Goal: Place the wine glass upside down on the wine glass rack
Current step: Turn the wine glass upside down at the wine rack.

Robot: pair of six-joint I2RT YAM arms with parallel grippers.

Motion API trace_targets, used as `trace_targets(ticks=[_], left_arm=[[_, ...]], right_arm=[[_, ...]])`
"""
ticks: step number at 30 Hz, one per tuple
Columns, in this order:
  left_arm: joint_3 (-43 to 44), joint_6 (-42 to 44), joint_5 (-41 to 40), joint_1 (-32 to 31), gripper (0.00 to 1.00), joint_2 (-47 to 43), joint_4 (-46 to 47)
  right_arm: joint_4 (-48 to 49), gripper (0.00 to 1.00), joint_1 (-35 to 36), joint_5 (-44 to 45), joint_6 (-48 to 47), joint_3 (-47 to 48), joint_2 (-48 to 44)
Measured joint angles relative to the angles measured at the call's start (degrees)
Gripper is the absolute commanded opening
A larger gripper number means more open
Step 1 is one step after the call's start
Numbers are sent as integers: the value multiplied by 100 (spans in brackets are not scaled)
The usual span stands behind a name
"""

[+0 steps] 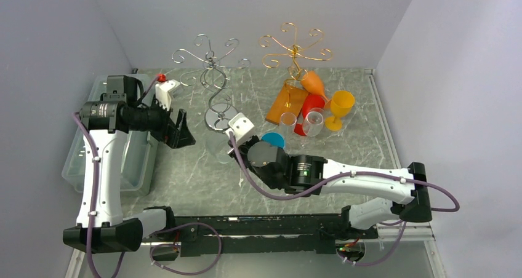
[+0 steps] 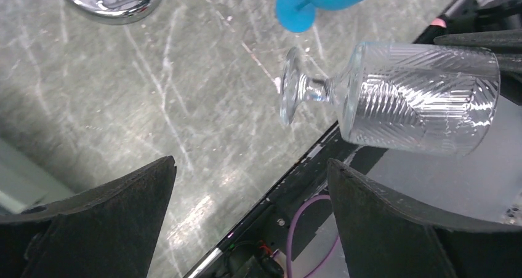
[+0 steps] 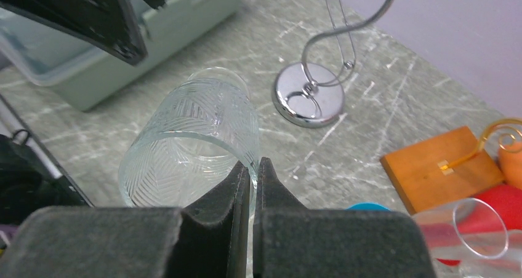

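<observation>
A clear ribbed wine glass (image 3: 191, 136) is held on its side, with my right gripper (image 3: 252, 165) shut on its rim, one finger inside the bowl and one outside. In the left wrist view the glass (image 2: 418, 99) points its foot (image 2: 289, 87) toward the left. In the top view it shows only faintly (image 1: 216, 147), just ahead of the right gripper (image 1: 232, 147). My left gripper (image 1: 178, 130) stands wide open to the left of the glass, with nothing between its fingers (image 2: 249, 162). The silver wire wine glass rack (image 1: 212, 63) stands just behind, its round base (image 3: 311, 93) on the table.
A gold wire rack (image 1: 295, 47) on an orange block (image 1: 286, 103) stands at the back right. Orange, red, yellow and clear glasses (image 1: 317, 109) are crowded around it. A blue glass (image 1: 273, 139) stands by my right wrist. A translucent bin (image 1: 132, 161) sits along the left edge.
</observation>
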Motion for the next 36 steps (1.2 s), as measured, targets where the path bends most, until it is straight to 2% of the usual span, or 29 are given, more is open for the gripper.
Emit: trace_targets(ticks=[8, 12, 15, 16, 22, 23, 26, 27, 28, 34, 35, 36], left_arm=[[-181, 92, 699, 0, 96, -9, 13], [-181, 227, 804, 2, 86, -66, 0], [-179, 332, 903, 0, 67, -81, -37], [-179, 376, 938, 0, 64, -81, -63], [-76, 616, 1139, 2, 63, -70, -282], [-46, 660, 1154, 4, 57, -70, -321], [39, 868, 1248, 11, 17, -70, -459], [59, 894, 1285, 7, 8, -68, -520], [98, 1032, 1270, 7, 2, -55, -586], [297, 1327, 1320, 103, 0, 225, -844], [308, 1355, 1283, 103, 0, 267, -855], [317, 1362, 1226, 103, 0, 282, -855]], right_arm=[[616, 0, 0, -374, 195, -81, -177], [846, 0, 0, -498, 304, -129, -216], [1029, 0, -2, -614, 380, -160, -249], [1104, 0, -2, -651, 415, -181, -264], [1388, 0, -63, -901, 680, -297, -339], [1443, 0, -83, -922, 734, -315, -339], [1615, 0, -136, -1054, 868, -356, -339], [1665, 0, -146, -1082, 898, -374, -339], [1698, 0, -164, -1091, 911, -402, -339], [1707, 0, -238, -1217, 872, -479, -323], [1705, 3, -271, -1255, 881, -479, -297], [1698, 11, -293, -1281, 896, -479, -269]])
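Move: The wine glass, its rim still pinched by the right hand, tilts foot-down: its foot lies about 7 cm right of the open left hand, 1 cm ahead and 6 cm lower. From the right hand that foot is some 4 cm ahead, 7 cm left and 7 cm below. The silver rack's base stands about 21 cm ahead of the left hand, 6 cm to the right and 29 cm below. Keeping its pinch on the rim, the right hand lifts the wine glass about 5 cm, edging left and slightly back towards the left fingers, and rolls its left side up some 20 degrees, then sinks about a centimetre. The left hand eases some 3 cm right and back while rising a little, turns clockwise, and closes on the foot's edge, then drifts slightly forward and down. ##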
